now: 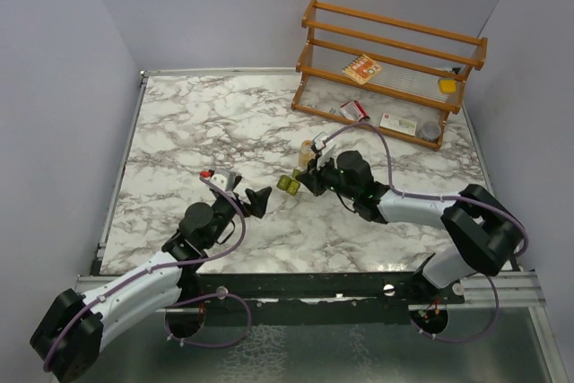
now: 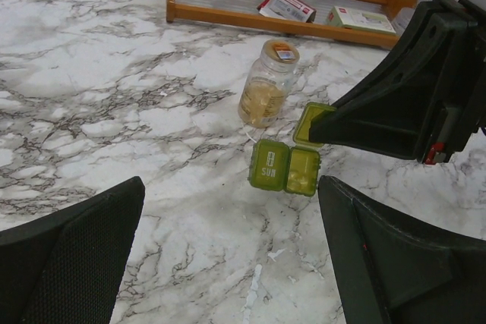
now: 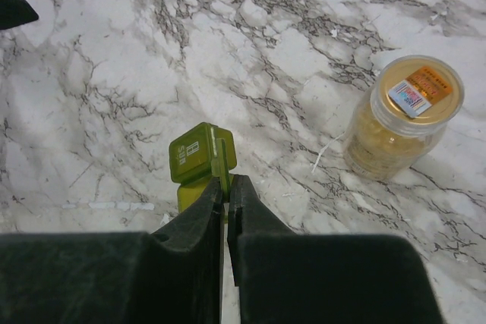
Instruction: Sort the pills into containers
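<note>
The olive-green pill box (image 2: 270, 165) (image 1: 289, 184) (image 3: 194, 152) is held up off the table, marked SUN on one shut lid. Its neighbouring compartment (image 2: 303, 172) stands uncovered, with no pills to be seen inside. That compartment's lid (image 2: 310, 121) is raised, and my right gripper (image 3: 226, 184) (image 1: 303, 177) is shut on its thin edge (image 3: 222, 158). A clear bottle (image 2: 266, 85) (image 3: 402, 115) (image 1: 309, 152) of yellowish pills stands upright just behind the box. My left gripper (image 2: 231, 187) (image 1: 260, 199) is open, well above the marble, a short way left of the box and holding nothing.
A wooden rack (image 1: 395, 60) stands at the back right with red-and-white cartons (image 1: 361, 69) (image 2: 288, 7), a yellow block (image 1: 447, 85) and a small grey cup (image 1: 430, 131). Grey walls close in the marble table (image 1: 206, 123) on three sides.
</note>
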Controlling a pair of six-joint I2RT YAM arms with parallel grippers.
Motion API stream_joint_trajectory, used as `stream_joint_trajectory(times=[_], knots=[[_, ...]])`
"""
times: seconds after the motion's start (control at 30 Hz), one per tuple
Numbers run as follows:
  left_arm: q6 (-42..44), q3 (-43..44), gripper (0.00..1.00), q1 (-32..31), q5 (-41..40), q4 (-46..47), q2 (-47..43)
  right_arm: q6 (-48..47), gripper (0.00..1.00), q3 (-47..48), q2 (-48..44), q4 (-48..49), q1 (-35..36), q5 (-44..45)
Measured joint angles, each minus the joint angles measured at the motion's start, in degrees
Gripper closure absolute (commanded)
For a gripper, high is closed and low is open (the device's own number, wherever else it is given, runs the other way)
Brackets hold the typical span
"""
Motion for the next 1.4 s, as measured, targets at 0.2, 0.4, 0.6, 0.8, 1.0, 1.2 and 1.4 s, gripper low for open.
stream_joint_trajectory(times=[0.2, 0.4, 0.6, 0.8, 1.0, 1.2, 1.4], knots=[[0.85, 0.00, 0.01, 0.48, 3.30, 0.37, -0.98, -0.35, 0.99, 0.00, -7.56, -5.64, 0.00, 0.74], [1.77, 2.32, 0.01, 3.19, 14.10, 0.76, 2.14, -0.74, 0.99, 0.00, -16.15, -12.96, 0.00, 1.36], [1.40, 6.36, 0.01, 5.75, 23.71, 3.85, 9.62, -0.68, 0.99, -0.04, -22.64, -18.05, 0.00, 1.46], [-0.04, 8.61, 0.01, 6.93, 30.05, 6.12, 13.77, -0.22, 0.99, -0.46, -26.01, -20.76, 0.00, 1.05], [-2.78, 10.91, 0.01, 8.22, 34.56, 7.56, 15.58, -0.22, 0.99, -1.46, -28.50, -23.12, 0.00, -0.31], [-8.46, 16.26, 0.06, 9.97, 40.65, 9.40, 24.50, -0.28, 0.99, -1.90, -31.69, -24.98, 0.00, -1.97], [-15.30, 17.16, 0.01, 11.54, 46.36, 14.14, 32.02, -0.26, 0.99, -2.16, -33.16, -25.77, 0.00, -2.62]])
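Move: The green pill container, pinched by its raised lid in the right fingers, lies about 9 cm to the right of the open left hand, 5 cm ahead and 7 cm below. Its body sits some 3 cm left and 1 cm ahead of the right hand point, about 1 cm below. The jar stands roughly 13 cm ahead, 14 cm right and 9 cm below the left hand, so about 8 cm beyond the container. Up about 10 cm, then more back and right, the right hand carries the green container, its shut fingers keeping their pinch on the lid. The open left hand sweeps right towards the container, swinging clockwise some 35 degrees; after rising it dips again with its fingers tipping down, and comes close, still wide open. ##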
